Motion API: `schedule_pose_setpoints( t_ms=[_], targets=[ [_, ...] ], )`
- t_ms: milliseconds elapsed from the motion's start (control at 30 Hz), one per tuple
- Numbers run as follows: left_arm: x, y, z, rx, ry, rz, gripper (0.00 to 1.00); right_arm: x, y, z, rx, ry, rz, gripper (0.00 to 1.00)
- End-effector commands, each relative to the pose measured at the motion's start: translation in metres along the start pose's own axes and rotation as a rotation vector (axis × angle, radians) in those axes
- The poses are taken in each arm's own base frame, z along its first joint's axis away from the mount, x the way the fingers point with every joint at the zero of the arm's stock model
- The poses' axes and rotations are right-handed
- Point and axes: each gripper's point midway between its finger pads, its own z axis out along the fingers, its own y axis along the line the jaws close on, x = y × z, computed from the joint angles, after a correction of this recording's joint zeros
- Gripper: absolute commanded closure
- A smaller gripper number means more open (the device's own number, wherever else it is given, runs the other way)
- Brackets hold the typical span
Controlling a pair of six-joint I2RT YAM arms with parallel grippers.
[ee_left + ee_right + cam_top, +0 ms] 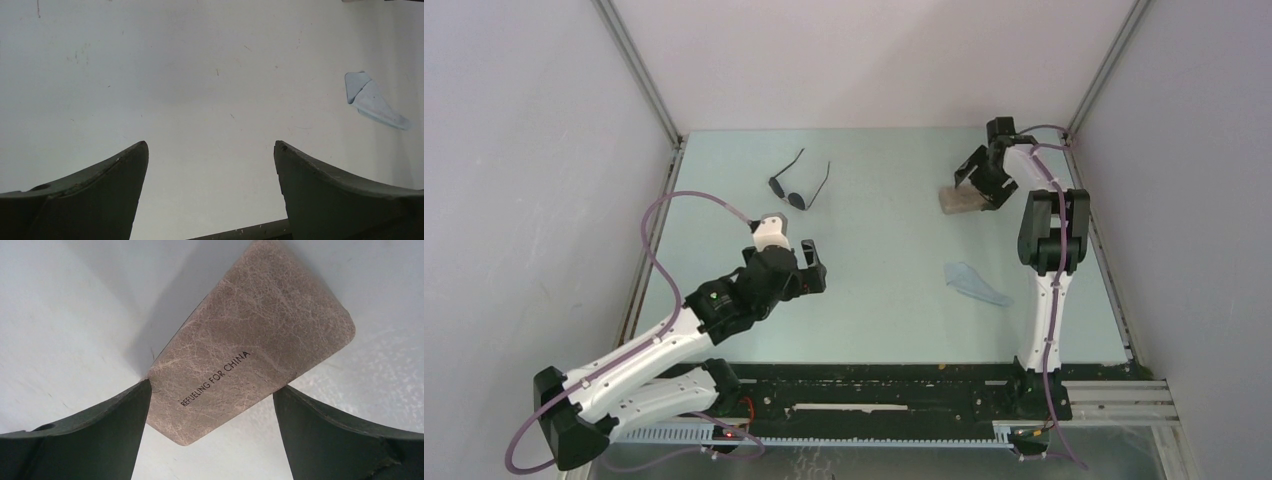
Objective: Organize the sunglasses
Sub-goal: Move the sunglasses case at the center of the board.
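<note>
The sunglasses (pixel 796 186), thin black wire with two dark oval lenses and their arms unfolded, lie on the table at the back, left of centre. My left gripper (pixel 815 266) hovers open a little nearer than them; in its wrist view only bare table shows between the fingers of the left gripper (pixel 211 145). Over at the far right, my right gripper (pixel 980 184) is open above the closed brownish-grey case (pixel 959 200). In the right wrist view the case (pixel 250 335) lies flat with its near corner between the spread fingers of the right gripper (pixel 212 385).
A light blue cloth (pixel 976 283) lies crumpled on the table in front of the right arm and shows too in the left wrist view, where the cloth (pixel 372 100) is at the right edge. Grey walls and metal frame posts enclose the table.
</note>
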Motion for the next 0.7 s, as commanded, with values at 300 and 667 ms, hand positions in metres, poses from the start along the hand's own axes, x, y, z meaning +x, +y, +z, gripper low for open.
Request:
schedule_pose_setpoints(
  t_ms=[300, 667],
  targets=[
    [-0.002, -0.026, 0.011, 0.068, 0.017, 0.022, 0.0, 0.03, -0.025, -0.06, -0.021, -0.003, -0.227, 0.0],
    [-0.002, -0.023, 0.008, 0.071, 0.009, 0.014, 0.0, 0.042, 0.013, -0.036, 0.014, -0.04, -0.2, 0.0]
  ],
)
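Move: The sunglasses case lies crosswise under and between the right hand's open fingers, its middle about 3 cm to the right, level fore and aft, and 1 cm below the hand point. From that hand the folded cloth is some 24 cm back and 3 cm left, and the sunglasses are about 49 cm left and 5 cm ahead, both some 3 cm lower. From the left hand the case lies roughly 28 cm ahead, 44 cm right and 15 cm lower. With its fingers kept wide open and low, the right hand sweeps about 7 cm back and 2 cm left while turning some 15 degrees counter-clockwise, its left finger, at the case's outer left corner, pushing that end back towards the base. It then rises about 3 cm and eases some 2 cm forward and left over the turned case, while the left hand, empty and open, drifts about 2 cm right and slightly down. ##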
